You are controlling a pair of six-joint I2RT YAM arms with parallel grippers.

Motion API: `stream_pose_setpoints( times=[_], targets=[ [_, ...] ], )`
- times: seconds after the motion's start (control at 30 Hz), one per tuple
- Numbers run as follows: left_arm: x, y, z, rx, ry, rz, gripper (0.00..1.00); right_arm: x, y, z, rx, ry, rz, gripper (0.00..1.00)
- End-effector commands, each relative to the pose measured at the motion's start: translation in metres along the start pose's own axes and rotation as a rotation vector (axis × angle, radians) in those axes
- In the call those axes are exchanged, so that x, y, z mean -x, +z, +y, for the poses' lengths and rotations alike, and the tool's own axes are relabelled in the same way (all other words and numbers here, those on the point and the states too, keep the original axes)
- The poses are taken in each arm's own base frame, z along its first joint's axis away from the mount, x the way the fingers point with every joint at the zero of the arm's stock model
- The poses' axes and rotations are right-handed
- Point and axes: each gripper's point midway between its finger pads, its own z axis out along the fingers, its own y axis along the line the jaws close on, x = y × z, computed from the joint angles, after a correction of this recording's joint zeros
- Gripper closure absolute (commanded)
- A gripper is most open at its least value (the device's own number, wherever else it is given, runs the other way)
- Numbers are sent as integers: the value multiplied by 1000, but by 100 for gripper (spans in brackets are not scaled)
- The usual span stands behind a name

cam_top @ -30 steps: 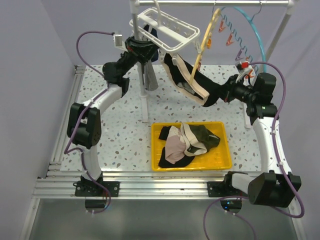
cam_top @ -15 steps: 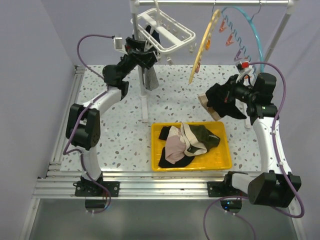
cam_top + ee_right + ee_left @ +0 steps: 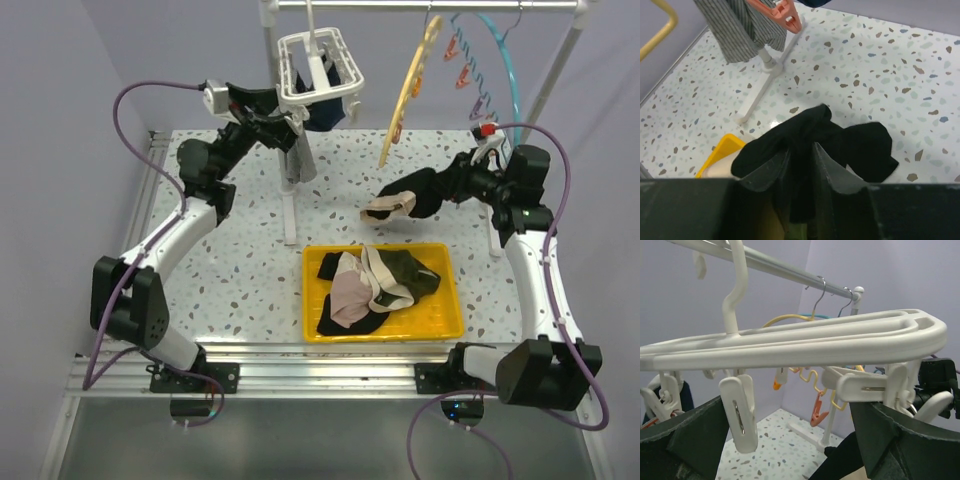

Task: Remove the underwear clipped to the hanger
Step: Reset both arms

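Note:
A white clip hanger [image 3: 318,62] hangs from the rail, with navy underwear [image 3: 327,112] clipped under it and a grey striped piece [image 3: 300,160] lower down. My left gripper [image 3: 277,114] is open just left of the hanger. In the left wrist view its fingers [image 3: 695,435] stand wide apart below the hanger frame [image 3: 815,340], touching nothing. My right gripper [image 3: 447,187] is starting to open on black underwear with a beige band [image 3: 398,204], held above the table beyond the yellow tray [image 3: 450,318]. In the right wrist view the black cloth [image 3: 860,145] sits between the fingers of that gripper [image 3: 801,152].
The tray holds several loose garments [image 3: 372,282]. A yellow hanger [image 3: 410,85], a teal hanger [image 3: 512,70] and orange pegs [image 3: 460,62] hang from the rail [image 3: 430,6]. The rack's white post [image 3: 288,200] and foot [image 3: 760,90] stand on the speckled table.
The black underwear came off the hanger and my right gripper kept it between its fingers. My left gripper opened, let go of the hanger and backed left; the hanger swung back level.

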Motion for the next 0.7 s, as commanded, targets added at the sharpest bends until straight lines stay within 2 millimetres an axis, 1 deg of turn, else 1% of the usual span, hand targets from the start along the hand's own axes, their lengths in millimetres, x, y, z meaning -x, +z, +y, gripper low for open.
stream_pose_setpoints(
  times=[0.0, 0.03, 0.07, 0.17, 0.23, 0.27, 0.33, 0.37, 0.4, 0.43, 0.47, 0.53, 0.57, 0.63, 0.67],
  targets=[
    [2, -16, 11, 109, 99, 54, 0, -6, 6, -19, -56, -17, 47, 65],
    [-2, -21, 13, 125, 119, 73, 0, -14, 9, -24, -60, -20, 81, 57],
    [-1, -26, 12, 149, 122, 93, 0, -17, 9, -29, -78, -23, 94, 49],
    [-2, -39, 13, 198, 156, 145, 0, -26, 9, -35, -91, -52, 121, 41],
    [-10, -49, 18, 239, 174, 193, 0, -29, 8, -35, -89, -71, 128, 39],
    [-5, -52, 15, 247, 187, 194, 0, -30, 7, -35, -84, -95, 132, 36],
    [-7, -62, 15, 278, 207, 230, 0, -35, 6, -35, -76, -112, 151, 31],
    [-8, -66, 16, 291, 213, 245, 0, -38, 6, -34, -53, -151, 166, 24],
    [-13, -72, 19, 316, 222, 276, 0, -45, 4, -32, -38, -157, 197, 19],
    [-8, -76, 16, 322, 234, 278, 0, -49, 3, -31, -27, -170, 217, 15],
    [-11, -81, 18, 335, 249, 297, 0, -58, 0, -32, -17, -201, 252, 13],
    [-10, -92, 17, 373, 258, 327, 0, -69, -3, -32, 4, -234, 298, 12],
    [-12, -97, 18, 386, 271, 345, 0, -80, -6, -32, 25, -279, 341, 8],
    [-10, -109, 18, 425, 281, 366, 0, -93, -9, -33, 36, -313, 385, 8],
    [-12, -114, 19, 439, 291, 383, 0, -106, -11, -29, 70, -352, 426, 8]
  ],
)
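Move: From my right hand the yellow tray's middle is about 11 cm back, 11 cm left and 28 cm below. The black underwear with the beige band still hangs from those fingers, its middle level with them, some 8 cm left and 7 cm lower. From my left hand the tray lies roughly 15 cm back, 22 cm right and 44 cm down; the white clip hanger is about 10 cm ahead, 7 cm right and 5 cm up. I spread my right fingers from nearly shut to almost fully open, letting go of the black underwear, while that hand sinks about 9 cm beside the tray's far right corner, edges slightly right and tips its fingers further down. My left hand, already open and empty, backs away from the white hanger to the left and down, then also back, turning some 30 degrees counter-clockwise and tipping down. ##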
